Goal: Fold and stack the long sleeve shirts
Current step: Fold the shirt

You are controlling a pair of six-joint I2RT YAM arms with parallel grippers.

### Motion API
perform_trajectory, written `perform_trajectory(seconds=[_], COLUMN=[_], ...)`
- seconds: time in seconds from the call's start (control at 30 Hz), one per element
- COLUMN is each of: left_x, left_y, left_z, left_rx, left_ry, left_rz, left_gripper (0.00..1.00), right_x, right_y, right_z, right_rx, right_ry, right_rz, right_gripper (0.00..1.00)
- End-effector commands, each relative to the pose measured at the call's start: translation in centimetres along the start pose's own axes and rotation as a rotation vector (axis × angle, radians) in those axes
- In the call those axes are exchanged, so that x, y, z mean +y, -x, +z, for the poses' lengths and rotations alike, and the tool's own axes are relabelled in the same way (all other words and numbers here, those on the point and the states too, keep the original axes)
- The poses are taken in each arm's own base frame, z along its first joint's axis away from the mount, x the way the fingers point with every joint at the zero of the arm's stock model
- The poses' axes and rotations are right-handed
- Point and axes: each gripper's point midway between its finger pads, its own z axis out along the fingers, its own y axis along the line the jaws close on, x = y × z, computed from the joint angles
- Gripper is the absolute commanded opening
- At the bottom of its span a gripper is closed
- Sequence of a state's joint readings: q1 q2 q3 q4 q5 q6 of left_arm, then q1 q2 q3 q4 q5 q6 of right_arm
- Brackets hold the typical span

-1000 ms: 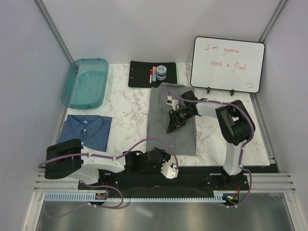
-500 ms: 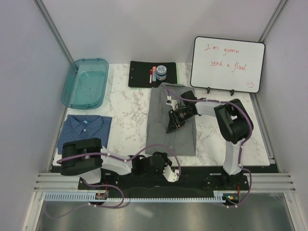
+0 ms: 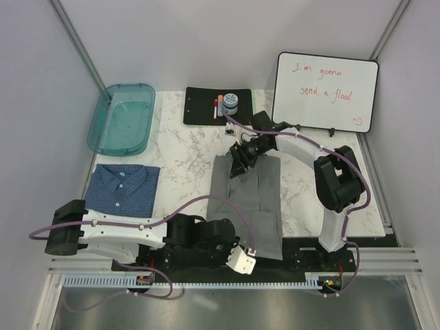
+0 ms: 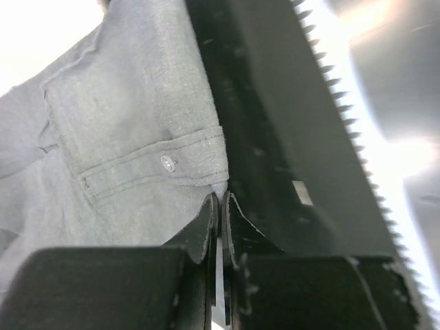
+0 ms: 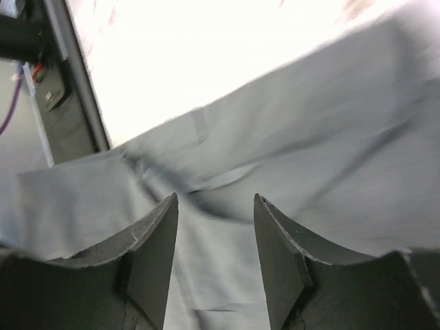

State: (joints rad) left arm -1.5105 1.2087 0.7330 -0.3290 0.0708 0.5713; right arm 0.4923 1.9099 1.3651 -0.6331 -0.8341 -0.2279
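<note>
The plain grey shirt lies lengthwise in the middle of the table, its near end reaching the black base plate. The left wrist view shows its buttoned cuff. My left gripper sits at that near end, jaws shut with the cuff's corner at their tips. At the shirt's far edge my right gripper hangs open just above grey cloth, nothing between its fingers. At the left lies the folded blue patterned shirt, collar up.
A teal tray stands at the back left. A black mat with small items lies at the back centre. A whiteboard stands at the back right. The black base plate and a toothed white strip line the near edge.
The grey shirt has slid toward the near edge. My left gripper drew back and shut at its near end. My right gripper moved from mid-shirt to the far edge and opened wider.
</note>
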Motion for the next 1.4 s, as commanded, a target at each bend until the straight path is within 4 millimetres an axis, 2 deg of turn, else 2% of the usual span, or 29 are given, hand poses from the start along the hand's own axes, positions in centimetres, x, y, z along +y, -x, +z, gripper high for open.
perform_trajectory(seconds=[0.0, 0.03, 0.07, 0.1, 0.13, 0.17, 0.2, 0.23, 0.27, 0.37, 0.5, 0.57, 0.67, 0.7, 0.77, 0.8, 0.83, 0.9, 0.97, 1.0, 1.07, 1.1, 1.2, 1.37], left_x=[-4.5, -3.9, -3.8, -3.5, -2.5, -2.0, -1.6, -0.3, 0.3, 3.0, 6.9, 9.3, 12.5, 13.4, 15.0, 16.0, 16.9, 18.8, 20.0, 21.4, 22.3, 23.5, 25.0, 26.6], left_y=[2.5, 4.0, 4.3, 4.7, 5.6, 5.6, 5.5, 5.9, 5.7, 5.3, 4.2, 2.9, 1.4, 1.3, -0.4, -0.4, -1.8, -3.2, -4.9, -5.5, -6.7, -6.9, -8.0, -9.6], left_z=[-3.3, -4.0, -4.4, -4.6, -5.1, -5.0, -5.1, -5.4, -5.2, -5.4, -4.7, -4.6, -3.9, -3.8, -2.9, -2.9, -2.3, -2.3, -1.2, -1.2, -0.3, -0.4, 0.2, 0.7], left_rx=[-0.021, -0.052, -0.053, -0.06, -0.086, -0.082, -0.073, -0.094, -0.09, -0.102, -0.103, -0.094, -0.075, -0.084, -0.06, -0.067, -0.05, -0.039, -0.023, -0.024, -0.018, -0.024, -0.021, -0.003], left_ry=[-0.266, -0.276, -0.294, -0.302, -0.296, -0.296, -0.3, -0.295, -0.297, -0.272, -0.241, -0.21, -0.166, -0.155, -0.142, -0.126, -0.123, -0.09, -0.086, -0.057, -0.06, -0.038, -0.021, 0.013], left_rz=[-0.169, -0.178, -0.19, -0.2, -0.213, -0.213, -0.223, -0.246, -0.248, -0.258, -0.273, -0.29, -0.259, -0.245, -0.247, -0.24, -0.253, -0.256, -0.259, -0.257, -0.277, -0.275, -0.273, -0.258], left_gripper=[0.02, 0.02, 0.02, 0.02, 0.02, 0.02, 0.02, 0.02, 0.02, 0.02, 0.02, 0.02, 0.02, 0.02, 0.02, 0.02, 0.02, 0.02, 0.02, 0.02, 0.02, 0.02, 0.02, 0.02], right_x=[-2.2, -3.1, -4.5, -5.7, -6.6, -8.3, -9.2, -9.9, -11.0, -12.0, -11.4, -11.2, -10.8, -10.6, -10.3, -10.2, -10.0, -9.9, -9.6, -9.4, -9.3, -9.2, -9.1, -9.0], right_y=[4.8, 5.2, 5.1, 6.0, 6.1, 5.5, 5.6, 5.3, 4.5, 2.9, 0.6, -0.1, -1.5, -1.7, -1.7, -1.9, -1.9, -2.0, -1.8, -1.8, -1.7, -1.6, -1.6, -1.8], right_z=[-4.6, -5.0, -4.7, -5.6, -5.7, -5.4, -5.6, -5.5, -4.9, -3.6, -2.0, -1.6, -1.1, -1.1, -1.1, -1.1, -1.2, -1.2, -1.1, -1.2, -1.0, -1.0, -0.9, -0.6], right_rx=[-0.076, -0.082, -0.073, -0.092, -0.09, -0.066, -0.068, -0.059, -0.033, 0.002, 0.037, 0.049, 0.071, 0.076, 0.074, 0.077, 0.071, 0.072, 0.063, 0.06, 0.054, 0.051, 0.048, 0.053], right_ry=[-0.123, -0.142, -0.161, -0.198, -0.209, -0.241, -0.26, -0.267, -0.285, -0.264, -0.193, -0.172, -0.137, -0.132, -0.117, -0.112, -0.108, -0.102, -0.09, -0.085, -0.069, -0.065, -0.052, -0.032], right_rz=[-0.137, -0.134, -0.121, -0.131, -0.128, -0.111, -0.115, -0.132, -0.119, -0.117, -0.092, -0.1, -0.096, -0.095, -0.103, -0.105, -0.11, -0.108, -0.111, -0.11, -0.105, -0.107, -0.11, -0.113], right_gripper=[0.56, 0.56, 0.56, 0.56, 0.56, 0.56, 0.55, 0.53, 0.52, 0.47, 0.4, 0.38, 0.29, 0.23, 0.17, 0.13, 0.12, 0.09, 0.08, 0.07, 0.07, 0.07, 0.06, 0.06])
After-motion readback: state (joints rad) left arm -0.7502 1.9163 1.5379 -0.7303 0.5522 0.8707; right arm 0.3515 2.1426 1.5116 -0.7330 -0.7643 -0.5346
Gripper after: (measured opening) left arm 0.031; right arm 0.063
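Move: My left hand already pinches the shirt's near edge and holds it some 9 cm off the table. The shirt's far edge, where it is headed, lies about 30 cm ahead, 4 cm to its right and 9 cm below; the blue shirt is some 17 cm ahead and 37 cm to its left. From my open right hand, that far edge is about 6 cm ahead, 5 cm right and 7 cm down. The jar stands about 22 cm ahead and 2 cm left of this right hand, the black mat 21 cm ahead and 6 cm left. Keeping my pinch, I ease my left hand back 3 cm while lifting it 7, then sweep it about 28 cm forward, sinking again, to bring the near edge over towards the far one as the wrist tilts some 20 degrees. Meanwhile my right hand arcs forward over the cloth and down beyond its start, draws back a few centimetres and closes low on the far edge. ##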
